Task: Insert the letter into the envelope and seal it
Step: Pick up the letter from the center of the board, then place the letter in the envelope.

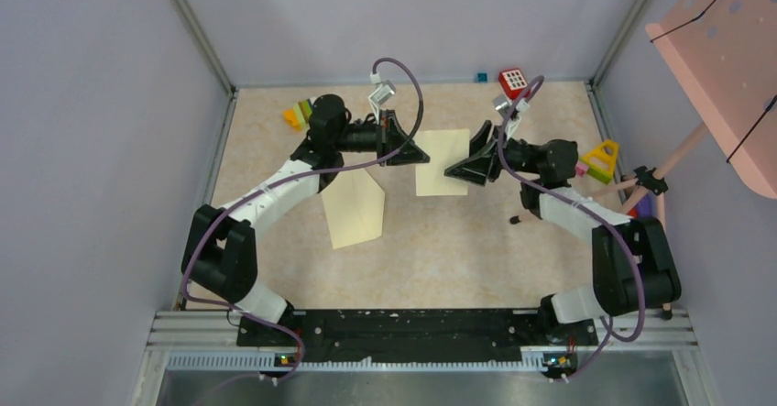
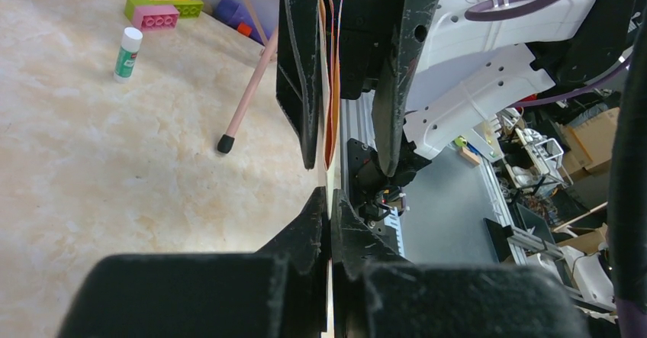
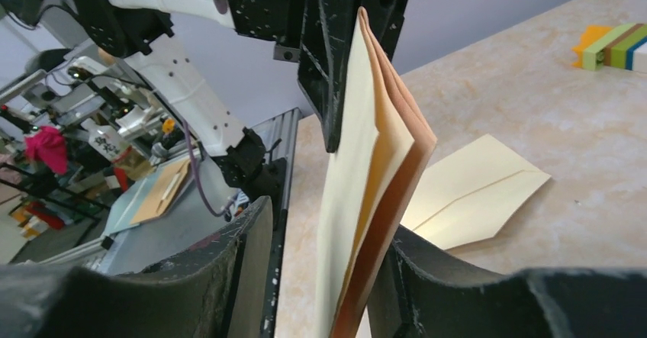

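Note:
The letter [image 1: 443, 161], a folded cream and tan sheet, hangs upright above the table between both grippers. My left gripper [image 1: 410, 152] is shut on its left edge; in the left wrist view the fingertips [image 2: 329, 194] pinch the sheet [image 2: 330, 94] edge-on. My right gripper [image 1: 465, 165] is open, its fingers [image 3: 255, 231] standing on either side of the letter [image 3: 370, 162], and the tan side lies close to the right finger. The envelope [image 1: 355, 206], pale cream with a pointed flap, lies flat on the table below the left arm and shows past the letter in the right wrist view [image 3: 477, 193].
Coloured toy blocks [image 1: 298, 113] sit at the back left. A red toy [image 1: 513, 81] and a yellow triangle [image 1: 601, 159] are at the back right. A pink stand [image 1: 724, 58] leans in from the right on thin legs [image 2: 248, 94]. A glue stick [image 2: 128, 53] stands near Lego bricks [image 2: 164, 10].

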Tool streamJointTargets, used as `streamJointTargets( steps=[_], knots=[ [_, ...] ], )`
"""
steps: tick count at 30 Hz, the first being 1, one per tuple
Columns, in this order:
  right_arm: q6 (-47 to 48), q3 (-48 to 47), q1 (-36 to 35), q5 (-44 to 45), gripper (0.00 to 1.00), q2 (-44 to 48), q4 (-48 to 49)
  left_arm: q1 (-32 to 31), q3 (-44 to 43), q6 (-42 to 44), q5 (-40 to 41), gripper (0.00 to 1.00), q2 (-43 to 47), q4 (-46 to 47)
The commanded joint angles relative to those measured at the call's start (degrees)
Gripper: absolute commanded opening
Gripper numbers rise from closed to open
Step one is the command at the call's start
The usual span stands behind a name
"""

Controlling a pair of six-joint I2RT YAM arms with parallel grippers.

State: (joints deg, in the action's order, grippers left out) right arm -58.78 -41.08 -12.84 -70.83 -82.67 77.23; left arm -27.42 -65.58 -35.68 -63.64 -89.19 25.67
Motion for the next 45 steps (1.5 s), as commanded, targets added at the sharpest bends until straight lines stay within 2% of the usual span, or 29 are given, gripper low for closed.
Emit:
streamJointTargets(
  steps=[1, 4, 7, 11, 14, 19, 21, 23, 25, 27, 29, 32, 35, 38, 45],
  knots=[
    [14.61, 0.21, 0.44, 0.86, 0.43, 4.94, -14.54, 0.20, -1.24, 0.88, -0.30, 0.00, 2.33, 1.64],
    [17.93, 0.21, 0.41, 1.31, 0.40, 6.46, -17.49, 0.29, -1.14, 0.71, -0.34, 0.00, 2.51, 1.75],
    [18.44, 0.21, 0.45, 1.17, 0.29, 6.73, -17.78, 0.35, -1.06, 0.57, -0.29, 0.00, 2.68, 1.99],
    [18.43, 0.21, 0.39, 1.21, 0.00, 6.82, -17.78, 0.41, -0.65, 0.53, -0.35, 0.00, 3.17, 2.35],
    [18.92, 0.06, 0.55, 1.54, 0.00, 7.21, -18.36, 0.67, -0.47, 0.65, -0.39, 0.26, 3.61, 2.20],
    [18.82, -0.48, 2.82, 2.96, 0.00, 8.11, -20.45, 5.76, -0.52, 1.72, -0.99, 0.59, 6.42, 0.13],
    [18.25, -0.76, 4.17, 3.34, 0.00, 8.61, -21.03, 9.27, -0.61, 6.59, -0.67, 0.69, 8.76, -5.56],
    [20.20, -1.81, 5.11, 3.78, 0.00, 9.52, -25.82, 12.59, -1.42, 16.61, 1.19, 0.72, 11.28, -16.80],
    [26.80, -4.27, 5.32, 5.38, 0.00, 11.05, -37.54, 15.07, -2.31, 30.22, 6.79, 0.74, 13.72, -30.16],
    [34.02, -6.38, 5.28, 8.85, 0.00, 13.05, -48.09, 17.31, -1.50, 37.88, 13.17, 0.75, 15.77, -39.33],
    [39.52, -6.86, 5.30, 13.91, 0.00, 14.97, -54.19, 18.54, 0.18, 41.58, 21.06, 0.75, 17.33, -45.64],
    [44.32, -6.23, 5.34, 19.07, 0.00, 17.24, -57.48, 18.95, 2.59, 46.51, 32.83, 0.76, 18.89, -50.87],
    [45.18, -7.20, 5.28, 21.59, 0.00, 17.05, -59.41, 19.44, 4.53, 48.30, 39.67, 0.78, 17.93, -53.19],
    [43.94, -7.65, 5.26, 21.16, 0.00, 17.53, -59.71, 20.16, 4.39, 47.56, 42.95, 0.77, 14.76, -55.53],
    [44.48, -6.41, 3.90, 23.53, 0.00, 21.71, -57.97, 23.61, 0.95, 43.58, 43.91, 0.77, 8.08, -62.95]
  ],
)
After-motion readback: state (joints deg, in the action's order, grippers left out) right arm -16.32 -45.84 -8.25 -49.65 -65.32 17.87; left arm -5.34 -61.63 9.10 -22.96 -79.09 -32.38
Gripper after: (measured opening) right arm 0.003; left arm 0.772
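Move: The letter is held up flat in the air, still pinched at its left edge by the left hand, its middle about 5 cm to that hand's right and 1 cm back. Its middle lies about 3 cm left of the right hand, level with it, already between the open fingers. The envelope lies on the table some 5 cm ahead, 15 cm left and 30 cm below the left hand; the tripod foot is about 4 cm ahead, 18 cm right and 29 cm below the right hand. The letter changes hands: the right dips about 1 cm and shuts its fingers on it, and only then does the left open wide. The left slides off leftward some 24 cm, a little forward, then drops about 15 cm towards the envelope, fingers swinging to point down and forward. The right carries the letter forward and right, turning clockwise. ##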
